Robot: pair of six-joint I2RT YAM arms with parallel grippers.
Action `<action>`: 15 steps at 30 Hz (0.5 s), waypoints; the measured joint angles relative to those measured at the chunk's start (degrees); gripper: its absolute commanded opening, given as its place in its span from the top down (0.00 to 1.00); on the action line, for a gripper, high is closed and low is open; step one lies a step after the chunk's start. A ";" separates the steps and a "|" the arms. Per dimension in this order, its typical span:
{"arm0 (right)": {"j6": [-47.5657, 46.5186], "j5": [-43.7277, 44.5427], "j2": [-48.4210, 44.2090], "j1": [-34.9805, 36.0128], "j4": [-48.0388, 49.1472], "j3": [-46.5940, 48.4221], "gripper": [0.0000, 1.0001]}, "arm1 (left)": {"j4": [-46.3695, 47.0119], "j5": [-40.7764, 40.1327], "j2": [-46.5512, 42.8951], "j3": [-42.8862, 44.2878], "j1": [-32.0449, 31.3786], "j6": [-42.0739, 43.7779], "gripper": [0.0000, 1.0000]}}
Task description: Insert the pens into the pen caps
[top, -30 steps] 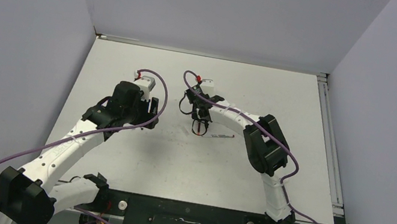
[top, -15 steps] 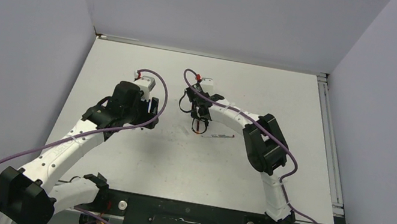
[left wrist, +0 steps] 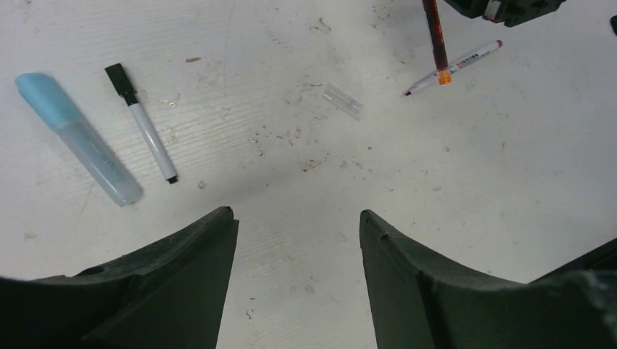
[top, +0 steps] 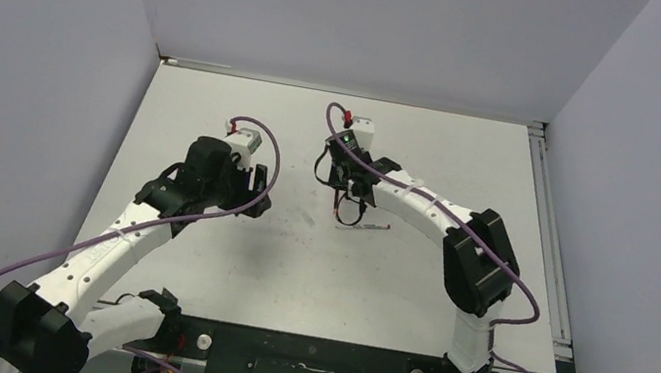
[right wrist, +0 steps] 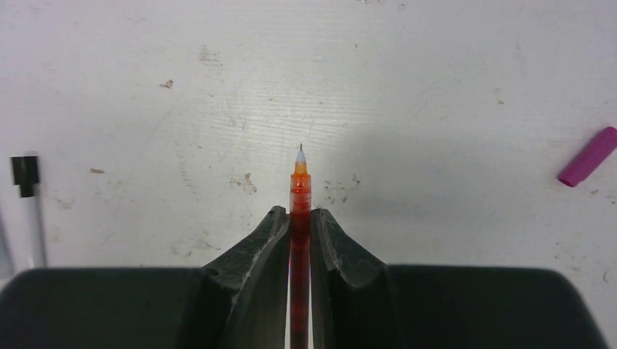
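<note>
My right gripper (right wrist: 298,212) is shut on the red pen (right wrist: 299,185). The pen's orange tip points down at the table and sticks out past the fingertips. From the left wrist view the same red pen (left wrist: 435,33) hangs just above a white pen with a magenta end (left wrist: 457,65). A small clear pen cap (left wrist: 343,100) lies near them. My left gripper (left wrist: 298,214) is open over bare table. Farther off lie a white pen with a black end (left wrist: 143,125) and a thick light-blue tube (left wrist: 76,138). In the top view both grippers, left (top: 256,192) and right (top: 343,207), hang mid-table.
A magenta cap (right wrist: 588,166) lies on the table to the right of the red pen's tip. The white pen (top: 366,225) lies just right of my right gripper. Grey walls enclose the table, and a metal rail (top: 550,244) runs along its right edge.
My right gripper stayed shut on the red pen, and the arm rose with the pen in it. The left arm barely moved.
</note>
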 measured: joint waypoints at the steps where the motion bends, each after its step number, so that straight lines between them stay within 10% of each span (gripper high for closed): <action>1: 0.00 -0.24 -2.10 0.00 0.42 -1.09 0.95 | 0.35 0.92 -0.07 -0.07 0.00 -0.39 0.39; 15: 0.96 -9.18 -29.66 0.00 9.79 -18.51 0.95 | 16.39 21.03 -1.79 -5.44 0.00 -14.86 0.37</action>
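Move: About 9 cm ahead of the left hand, 17 cm to its right and 8 cm lower is the red pen, already in the right fingers with its nib pointing outward. From the right hand, the open left fingers wait some 12 cm back, 17 cm left and 8 cm higher. The clear cap lies on the table 7 cm back and 7 cm left of the right hand, the white pen 7 cm back and 8 cm right, both roughly 8 cm below. Lifting the pinched red pen about 13 cm while drawing it back some 6 cm, the right hand closes on the left hand's height and tips its fingers up, its left side rising about 20 degrees. The still-open left hand swings about 7 cm right towards the pen's rear end, rising 3 to 4 cm and rolling left side down some 25 degrees, without touching the pen yet. ##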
